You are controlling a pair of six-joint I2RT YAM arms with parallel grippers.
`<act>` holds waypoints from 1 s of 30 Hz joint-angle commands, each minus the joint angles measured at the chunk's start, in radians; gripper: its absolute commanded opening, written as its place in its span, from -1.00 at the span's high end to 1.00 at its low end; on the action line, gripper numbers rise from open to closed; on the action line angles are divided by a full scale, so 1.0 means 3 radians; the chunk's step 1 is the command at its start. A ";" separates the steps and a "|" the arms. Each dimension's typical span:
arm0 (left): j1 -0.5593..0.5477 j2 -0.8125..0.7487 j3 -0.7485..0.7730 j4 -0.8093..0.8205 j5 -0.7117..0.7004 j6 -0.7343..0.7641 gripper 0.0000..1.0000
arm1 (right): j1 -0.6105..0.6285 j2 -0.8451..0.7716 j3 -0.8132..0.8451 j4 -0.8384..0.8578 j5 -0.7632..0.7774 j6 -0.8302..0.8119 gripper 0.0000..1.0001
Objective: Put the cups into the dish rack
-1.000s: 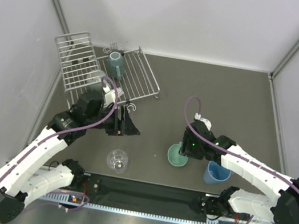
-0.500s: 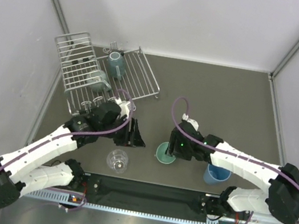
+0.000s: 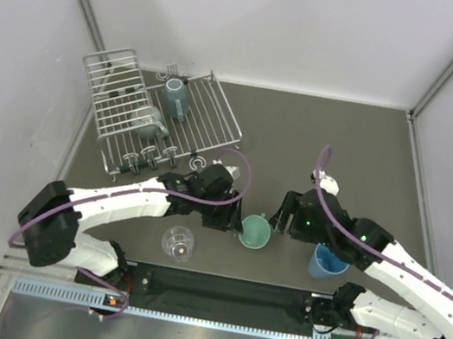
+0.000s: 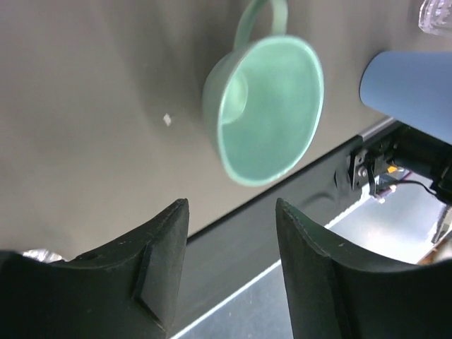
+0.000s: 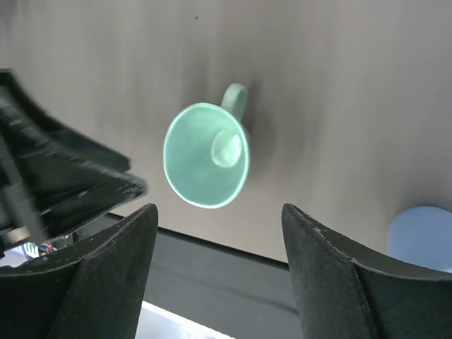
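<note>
The mint-green mug [image 3: 255, 232] stands upright on the table between my two grippers, handle pointing away from the arm bases. My left gripper [image 3: 233, 223] is open just left of it; the mug [image 4: 272, 106] lies ahead of its empty fingers. My right gripper [image 3: 281, 221] is open just right of the mug [image 5: 206, 155], apart from it. The blue tumbler [image 3: 329, 262] stands under the right arm. A clear glass [image 3: 178, 243] stands near the front edge. The dish rack [image 3: 217, 124] sits at the back left with the grey-teal mug [image 3: 175, 95] in it.
Grey walls close in the table on the left, back and right. The black base rail [image 3: 222, 292] runs along the near edge. The left arm stretches across the table in front of the rack. The blue tumbler [image 5: 420, 236] stands close to the right wrist.
My right gripper has opened, let go of the mint-green mug and risen. My left arm has swung from the rack towards the mug.
</note>
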 commanded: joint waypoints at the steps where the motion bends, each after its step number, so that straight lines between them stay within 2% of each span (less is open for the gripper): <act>1: -0.0105 0.0208 0.0221 0.0316 -0.0103 0.0024 -0.13 | 0.0031 -0.0232 0.0058 -0.0284 0.0185 0.0010 -0.43; 9: -0.0141 0.0601 0.0380 0.0352 -0.0221 0.0003 -0.02 | 0.0026 -0.0524 0.0006 -0.0478 0.0206 -0.0015 -0.43; 19: -0.0192 0.1001 0.0421 0.0367 -0.0379 0.0013 0.08 | 0.0021 -0.0601 0.0007 -0.0524 0.0211 -0.0062 -0.50; 23: -0.0197 0.1016 0.0431 0.0373 -0.0517 0.0070 0.38 | 0.0021 -0.0611 0.0032 -0.0519 0.0104 -0.0072 -0.50; 24: -0.0207 0.1021 0.0457 0.0363 -0.0558 0.0151 0.62 | 0.0016 -0.0616 0.0047 -0.0514 0.0078 -0.0072 -0.50; 27: -0.0207 0.1072 0.0564 0.0271 -0.0742 0.0284 1.00 | 0.0021 -0.0616 0.0083 -0.0504 -0.0014 -0.0062 -0.51; 30: -0.0207 0.1108 0.0676 0.0199 -0.0824 0.0422 1.00 | 0.0016 -0.0616 0.0124 -0.0473 -0.0111 -0.0036 -0.51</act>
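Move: Standing with its handle pointing forward, the green cup is about 6 cm right of the left hand, 2 cm ahead and 9 cm below. The blue cup stands some 20 cm to the right of the green cup and 5 cm nearer the base. The clear glass lies about 15 cm left of the left hand and 6 cm back. From the right hand, the green cup is about 7 cm left, roughly level fore and aft, and 14 cm down. Sinking about 6 cm, the open left hand also slips some 3 cm right towards the green cup, its fingers tipping about 10 degrees steeper. Low down, it then edges forward while shutting almost fully, pinching the cup's left wall at the rim. The right hand, still open, backs off from the cup, 3 to 4 cm right and 2 to 3 cm back, rising slightly. ##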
